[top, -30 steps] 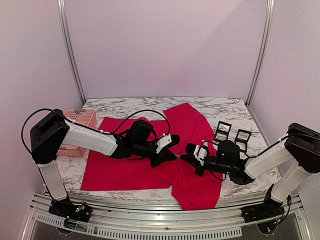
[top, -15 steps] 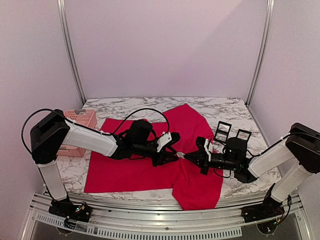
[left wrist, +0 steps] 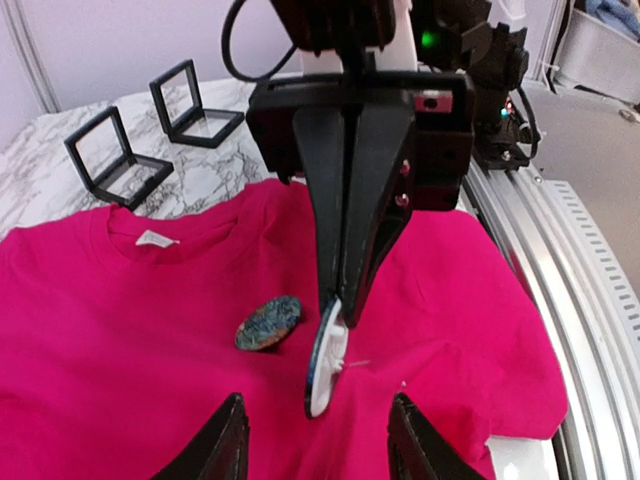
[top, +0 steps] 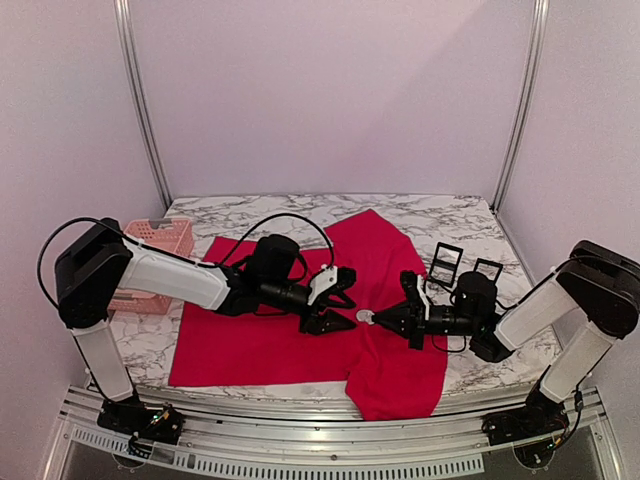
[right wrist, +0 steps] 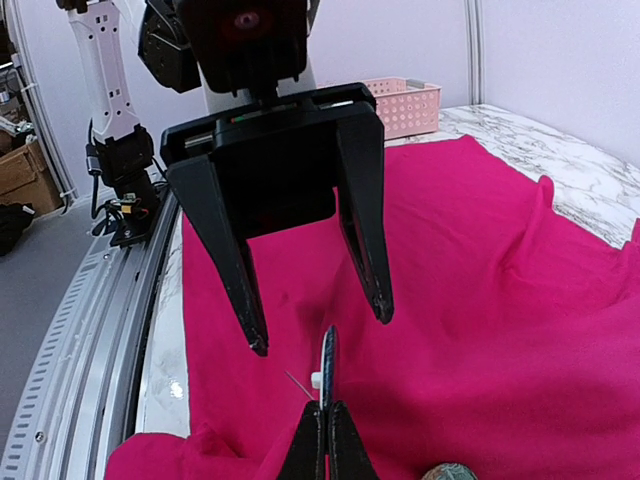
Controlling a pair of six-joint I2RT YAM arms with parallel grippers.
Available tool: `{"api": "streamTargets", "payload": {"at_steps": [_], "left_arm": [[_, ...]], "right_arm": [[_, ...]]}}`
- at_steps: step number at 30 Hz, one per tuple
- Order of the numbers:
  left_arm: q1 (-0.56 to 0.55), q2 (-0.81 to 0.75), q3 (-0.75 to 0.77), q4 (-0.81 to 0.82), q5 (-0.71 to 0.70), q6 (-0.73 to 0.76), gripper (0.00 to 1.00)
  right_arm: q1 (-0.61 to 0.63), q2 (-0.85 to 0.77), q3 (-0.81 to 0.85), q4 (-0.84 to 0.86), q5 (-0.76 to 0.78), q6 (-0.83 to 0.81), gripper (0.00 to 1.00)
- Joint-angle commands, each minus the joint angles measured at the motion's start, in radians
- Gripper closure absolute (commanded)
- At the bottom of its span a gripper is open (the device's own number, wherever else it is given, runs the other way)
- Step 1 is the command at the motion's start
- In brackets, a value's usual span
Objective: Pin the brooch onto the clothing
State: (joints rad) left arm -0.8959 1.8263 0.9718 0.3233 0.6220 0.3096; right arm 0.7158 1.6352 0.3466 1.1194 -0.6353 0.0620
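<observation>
The red T-shirt (top: 250, 345) lies spread on the marble table; its white neck label (left wrist: 155, 238) shows in the left wrist view. My right gripper (top: 380, 318) is shut on a round brooch (top: 365, 317), held on edge well above the shirt. The brooch's white back and thin pin (left wrist: 325, 360) face the left wrist camera, and it shows edge-on in the right wrist view (right wrist: 327, 365). My left gripper (top: 338, 303) is open and empty, its fingertips just short of the brooch. A second speckled blue brooch (left wrist: 268, 322) lies flat on the shirt beside it.
Two black display frames (top: 445, 262) (top: 486, 272) stand on the table to the right of the shirt. A pink plastic basket (top: 160, 240) sits at the far left. The table's front edge and metal rail (top: 330, 455) run close below the shirt's hem.
My right arm has carried the brooch slightly right, just clear of the left gripper's open fingers. The left gripper has opened.
</observation>
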Motion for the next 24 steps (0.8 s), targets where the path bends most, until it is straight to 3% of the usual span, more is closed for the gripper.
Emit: {"api": "streamTargets", "payload": {"at_steps": [1,5,8,11,17,24], "left_arm": [[-0.018,0.05,-0.01,0.172,0.033,-0.069,0.57],[-0.028,0.086,-0.017,0.236,0.047,-0.105,0.72],[-0.026,0.091,-0.029,0.241,0.065,-0.104,0.71],[-0.017,0.086,-0.046,0.253,0.096,-0.11,0.59],[-0.015,0.091,-0.063,0.294,0.105,-0.113,0.62],[-0.033,0.116,-0.047,0.327,0.062,-0.132,0.83]], "right_arm": [[-0.011,0.03,0.0,0.049,-0.071,0.039,1.0],[-0.014,0.034,0.008,0.062,-0.08,0.048,1.0],[-0.018,0.032,0.012,0.066,-0.088,0.051,1.0],[-0.026,0.032,0.014,0.072,-0.101,0.057,1.0],[-0.031,0.032,0.024,0.073,-0.121,0.058,1.0],[-0.033,0.031,0.027,0.068,-0.121,0.058,1.0]]}}
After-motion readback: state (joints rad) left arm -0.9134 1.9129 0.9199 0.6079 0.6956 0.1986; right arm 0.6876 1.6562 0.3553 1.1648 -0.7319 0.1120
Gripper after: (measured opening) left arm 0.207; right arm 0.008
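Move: The brooch still held at its rim by the right hand hangs about 3 cm to the left hand's right and 1 cm nearer the base, roughly level with it. From the right hand point its middle is about 2 cm to the left. The dark brooch on the clothing lies some 10 cm to the left hand's right, 3 cm ahead and 7 cm below; the nearer black case stands about 21 cm right, 16 cm ahead and 8 cm below. The left hand, pointing right at the held brooch with its fingers about half open, moves right and slightly up by some 1.5 cm, then eases back towards the base and a little down by about as much, its fingertips tilting up a few degrees as they come around the brooch's free edge. Its fingers narrow, spread part way again and narrow once more to under half their starting gap without shutting, while the right hand stays nearly in place and keeps its shut grip on the opposite rim, so the white pinned back goes on facing the base. ##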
